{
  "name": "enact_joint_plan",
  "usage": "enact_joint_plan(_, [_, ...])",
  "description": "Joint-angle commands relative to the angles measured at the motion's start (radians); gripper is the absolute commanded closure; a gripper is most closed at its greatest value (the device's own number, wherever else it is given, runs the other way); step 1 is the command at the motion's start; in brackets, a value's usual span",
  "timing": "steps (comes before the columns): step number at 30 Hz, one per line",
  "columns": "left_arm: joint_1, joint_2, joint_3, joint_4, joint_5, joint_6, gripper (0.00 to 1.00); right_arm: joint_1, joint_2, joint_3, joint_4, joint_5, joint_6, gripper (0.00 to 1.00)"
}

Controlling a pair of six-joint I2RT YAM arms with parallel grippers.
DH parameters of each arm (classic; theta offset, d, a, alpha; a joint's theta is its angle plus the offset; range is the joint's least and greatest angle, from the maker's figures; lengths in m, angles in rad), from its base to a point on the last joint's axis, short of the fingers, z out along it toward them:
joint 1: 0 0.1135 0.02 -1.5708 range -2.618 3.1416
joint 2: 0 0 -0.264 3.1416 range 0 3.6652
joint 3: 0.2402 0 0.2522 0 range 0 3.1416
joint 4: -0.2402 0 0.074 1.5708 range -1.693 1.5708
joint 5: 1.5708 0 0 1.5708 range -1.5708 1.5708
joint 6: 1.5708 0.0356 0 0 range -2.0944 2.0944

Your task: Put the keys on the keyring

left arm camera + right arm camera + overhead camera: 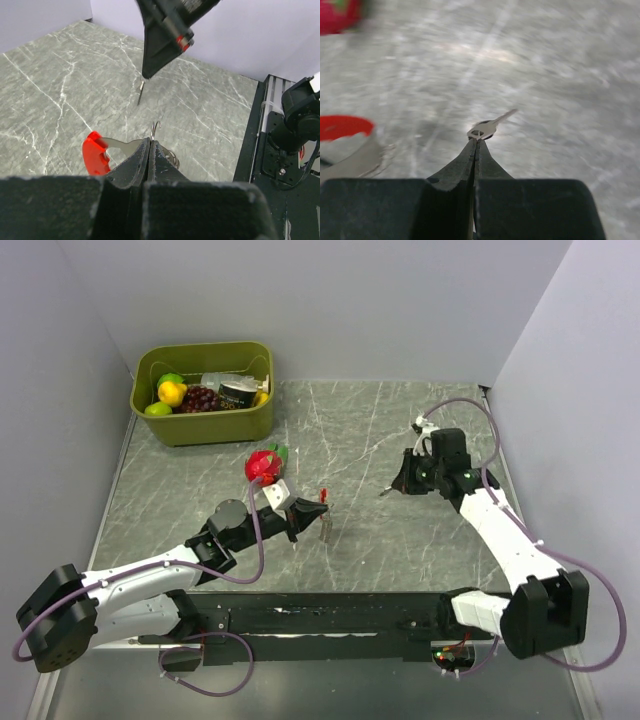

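Note:
My left gripper (318,510) (150,141) is shut on the keyring (325,527), near the middle of the table. In the left wrist view its red fob (95,153) sticks out left of the jaws, and a thin wire loop (156,128) rises just past the tips. My right gripper (398,487) (476,140) is shut on the head of a small silver key (490,127) (384,493), blade pointing away from the jaws. In the left wrist view that gripper (161,45) hangs above and beyond the keyring, with the key (141,93) pointing down. A gap separates key and keyring.
A dragon fruit toy (264,466) lies just behind the left gripper. An olive-green bin (215,426) with toy fruit and a can stands at the back left. A black rail (330,615) runs along the near edge. White walls enclose the marble tabletop.

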Motion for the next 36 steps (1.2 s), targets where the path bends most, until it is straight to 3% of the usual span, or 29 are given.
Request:
enact_joint_plan(1, [0.005,-0.025,0.065,0.005,0.027,0.039,0.99,-0.009,-0.067,-0.005,0.112,-0.249,-0.013,1.0])
enact_joint_plan(6, [0.008,-0.028,0.075,0.004,0.04,0.05,0.99,-0.028,-0.134,-0.042,0.239,-0.511,-0.014,1.0])
enact_joint_plan(18, [0.008,-0.047,0.086,-0.032,0.061,0.098,0.99,-0.094,-0.277,-0.174,0.521,-0.883,0.065,1.0])
enact_joint_plan(23, [0.008,-0.042,0.094,-0.032,0.075,0.099,0.99,-0.103,-0.255,-0.183,0.609,-0.946,0.125,1.0])
enact_joint_plan(36, [0.007,-0.028,0.158,-0.108,0.08,0.11,0.99,-0.089,-0.234,-0.113,0.488,-0.892,0.073,1.0])
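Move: The keyring, still held in the left gripper, lies about 15 cm left of the right hand, 10 cm back and some 5 cm higher. The dragon fruit is on the table about 29 cm left of the right hand, 11 cm ahead and 11 cm below. From the left gripper, the keys hanging at the right fingertips are some 14 cm to the right, 10 cm ahead and 10 cm below. Keep the keys pinched and carry them with the right hand up about 12 cm while drawing it back and left some 7 cm each, towards the keyring. Swing its down-slanting fingers up and counter-clockwise until they point left, nearly level, then hold there. Raise the left gripper slightly, still gripping the keyring. ##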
